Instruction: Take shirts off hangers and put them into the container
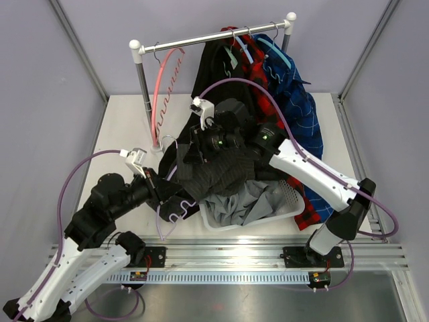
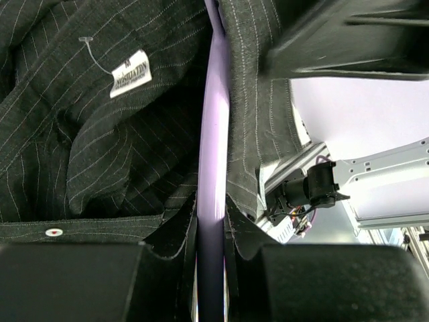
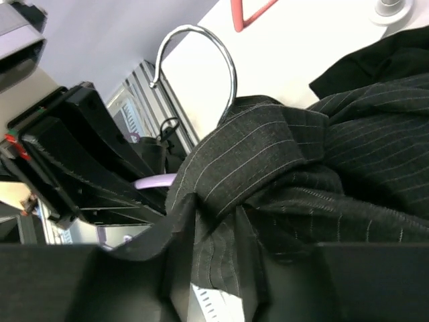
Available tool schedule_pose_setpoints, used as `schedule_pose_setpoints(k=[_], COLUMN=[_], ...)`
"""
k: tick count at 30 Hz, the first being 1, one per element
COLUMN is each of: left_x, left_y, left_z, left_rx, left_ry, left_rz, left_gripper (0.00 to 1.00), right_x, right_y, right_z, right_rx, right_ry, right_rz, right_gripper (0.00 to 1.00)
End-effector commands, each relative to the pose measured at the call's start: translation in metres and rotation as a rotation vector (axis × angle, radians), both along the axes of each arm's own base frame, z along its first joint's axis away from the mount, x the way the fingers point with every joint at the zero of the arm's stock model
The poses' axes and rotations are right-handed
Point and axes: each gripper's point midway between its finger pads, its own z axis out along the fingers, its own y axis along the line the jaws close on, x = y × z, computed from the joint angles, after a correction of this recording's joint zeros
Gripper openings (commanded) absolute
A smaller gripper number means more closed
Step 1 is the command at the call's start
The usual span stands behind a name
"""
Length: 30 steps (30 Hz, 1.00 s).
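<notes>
My left gripper (image 1: 171,196) (image 2: 213,249) is shut on the arm of a purple hanger (image 2: 213,134) (image 1: 177,213) at the container's near left corner. A dark charcoal pinstriped shirt (image 1: 221,171) (image 2: 100,147) (image 3: 348,134) still drapes over that hanger. The hanger's metal hook (image 3: 214,47) sticks up behind the collar. My right gripper (image 1: 196,146) (image 3: 221,235) is closing its fingers on the shirt's collar fabric. The white mesh container (image 1: 289,196) sits under the shirt and holds a grey shirt (image 1: 249,204).
A white-and-steel rail (image 1: 214,37) stands at the back with an empty pink hanger (image 1: 163,87). A red plaid shirt (image 1: 258,67) and a blue plaid shirt (image 1: 300,111) hang at its right end, trailing down beside the container.
</notes>
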Motion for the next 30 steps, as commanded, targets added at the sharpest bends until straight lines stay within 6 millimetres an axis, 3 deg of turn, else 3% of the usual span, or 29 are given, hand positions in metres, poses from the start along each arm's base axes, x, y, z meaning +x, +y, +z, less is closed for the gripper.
schedule_pose_setpoints(k=[1, 2, 3, 8, 11, 12, 15, 18, 20, 23, 25, 30], left_x=[0.005, 0.007, 0.006, 0.007, 0.002, -0.004, -0.013, -0.026, -0.035, -0.048, -0.053, -0.062], left_y=[-0.001, 0.003, 0.006, 0.023, 0.041, 0.048, 0.064, 0.078, 0.084, 0.088, 0.092, 0.119], left_z=[0.032, 0.035, 0.033, 0.032, 0.031, 0.035, 0.039, 0.049, 0.057, 0.062, 0.069, 0.097], left_rx=[-0.067, -0.053, -0.032, 0.106, 0.237, 0.266, 0.381, 0.452, 0.486, 0.510, 0.507, 0.498], left_ry=[-0.106, -0.128, -0.125, -0.213, -0.300, -0.330, -0.436, -0.541, -0.626, -0.712, -0.760, -0.865], left_rz=[0.009, 0.025, 0.030, 0.048, 0.040, 0.031, 0.000, -0.028, -0.056, -0.101, -0.093, 0.045], left_gripper=[0.00, 0.00, 0.00, 0.00, 0.00, 0.00, 0.00, 0.00, 0.00, 0.00, 0.00, 0.00], right_x=[-0.008, -0.008, -0.008, 0.010, 0.037, 0.054, 0.069, 0.081, 0.079, 0.079, 0.081, 0.084], right_y=[0.017, 0.017, 0.018, 0.007, -0.019, -0.034, -0.059, -0.075, -0.078, -0.080, -0.080, -0.080], right_z=[0.017, 0.017, 0.019, 0.034, 0.053, 0.060, 0.070, 0.056, 0.043, 0.003, -0.013, -0.060], right_rx=[0.070, 0.071, 0.070, 0.036, -0.024, -0.047, -0.033, -0.114, -0.156, -0.238, -0.273, -0.329], right_ry=[0.028, 0.027, 0.014, -0.125, -0.348, -0.447, -0.524, -0.618, -0.667, -0.702, -0.736, -0.771], right_rz=[0.053, 0.056, 0.065, 0.018, 0.005, 0.016, 0.065, 0.105, 0.161, 0.269, 0.330, 0.466], right_gripper=[0.25, 0.17, 0.00, 0.00, 0.00, 0.00, 0.00, 0.00, 0.00, 0.00, 0.00, 0.02])
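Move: The shoulder of the black shirt lies right at the right hand's half-closed fingers, and about 6 cm ahead, 3 cm right and 2 cm above the left hand, which already grips the purple hanger. From the right hand, the hanger's hook stands some 4 cm ahead and 4 cm left, the pink hanger about 15 cm ahead and 5 cm left, and the container roughly 14 cm back, 18 cm right and well below. Right fingers pinch the shirt, dragging it 8 cm forward-right; left hand draws the hanger about 10 cm left-back. ##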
